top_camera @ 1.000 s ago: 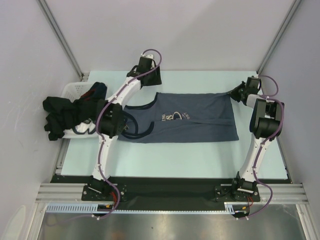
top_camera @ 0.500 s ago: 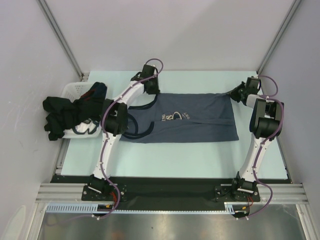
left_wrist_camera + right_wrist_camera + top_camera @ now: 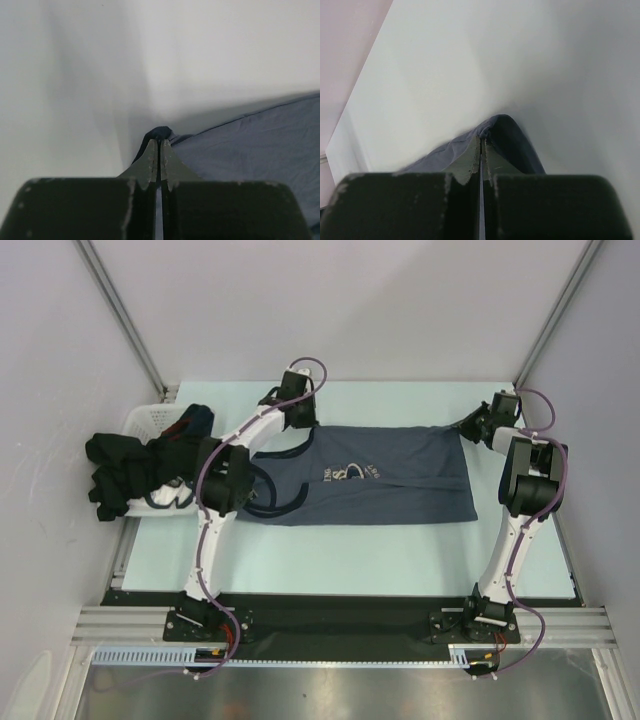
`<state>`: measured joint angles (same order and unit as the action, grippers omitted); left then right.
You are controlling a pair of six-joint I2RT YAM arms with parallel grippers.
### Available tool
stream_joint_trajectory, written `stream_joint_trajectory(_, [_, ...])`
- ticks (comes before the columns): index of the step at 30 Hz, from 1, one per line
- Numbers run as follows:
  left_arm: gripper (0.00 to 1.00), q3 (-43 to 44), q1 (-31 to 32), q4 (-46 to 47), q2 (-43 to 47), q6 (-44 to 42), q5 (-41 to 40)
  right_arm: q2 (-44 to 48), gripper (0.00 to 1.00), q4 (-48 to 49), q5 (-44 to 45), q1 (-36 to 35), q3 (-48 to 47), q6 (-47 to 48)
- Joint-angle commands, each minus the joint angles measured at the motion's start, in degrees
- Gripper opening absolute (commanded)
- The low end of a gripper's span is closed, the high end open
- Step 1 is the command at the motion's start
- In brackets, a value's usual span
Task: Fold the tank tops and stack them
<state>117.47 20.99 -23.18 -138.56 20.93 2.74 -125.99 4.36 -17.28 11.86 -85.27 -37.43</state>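
A slate blue-grey tank top [image 3: 375,480] with dark trim and a small white logo lies flat across the table, neck end to the left. My left gripper [image 3: 305,425] is shut on its far left corner, a dark-trimmed strap [image 3: 159,134]. My right gripper [image 3: 466,426] is shut on its far right hem corner [image 3: 492,125]. Both held corners are pulled up slightly off the table. The black tank top [image 3: 125,465] lies bunched over a basket at the left.
A white basket [image 3: 150,420] stands at the table's left edge with dark cloth spilling over it. Grey walls enclose the table at the back and both sides. The pale table [image 3: 350,550] shows in front of the top.
My left gripper has moved from behind the far left corner down onto the strap and shut on it. The right gripper has stayed on the hem corner.
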Motion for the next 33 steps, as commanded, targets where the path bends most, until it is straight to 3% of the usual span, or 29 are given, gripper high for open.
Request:
stream_joint_trajectory(1, [0.00,-4.7,0.2,8.4,9.1,-2.6,-1.6,3.6,0.00,0.5,-0.7,0.4,-0.8,1.0])
stream_joint_trajectory(15, [0.04,-12.0,0.4,14.6,11.6,-1.9,1.9,10.7,0.00,2.2,-0.8,1.7,6.3,1.0])
stream_joint_trajectory(33, [0.01,-42.3,4.7,32.0,29.5,-3.0,-5.5,22.8,0.00,3.1,-0.8,1.9,21.5,0.3])
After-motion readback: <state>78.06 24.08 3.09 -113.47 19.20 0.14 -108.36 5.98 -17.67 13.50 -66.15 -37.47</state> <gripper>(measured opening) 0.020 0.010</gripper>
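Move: Both hands already pinch the tank top's far edge near its ends. The near edge's middle lies about 28 cm back and 12 cm right of the left hand, 28 cm back and 36 cm left of the right. The white lettering is roughly 13 cm back and 12 cm right of the left hand; the dark strap loop is about 20 cm back, 12 cm left of that hand. All lie a few centimetres lower. Both hands, keeping their pinch, draw the far edge back about 7 cm towards the near edge, rising slightly. ##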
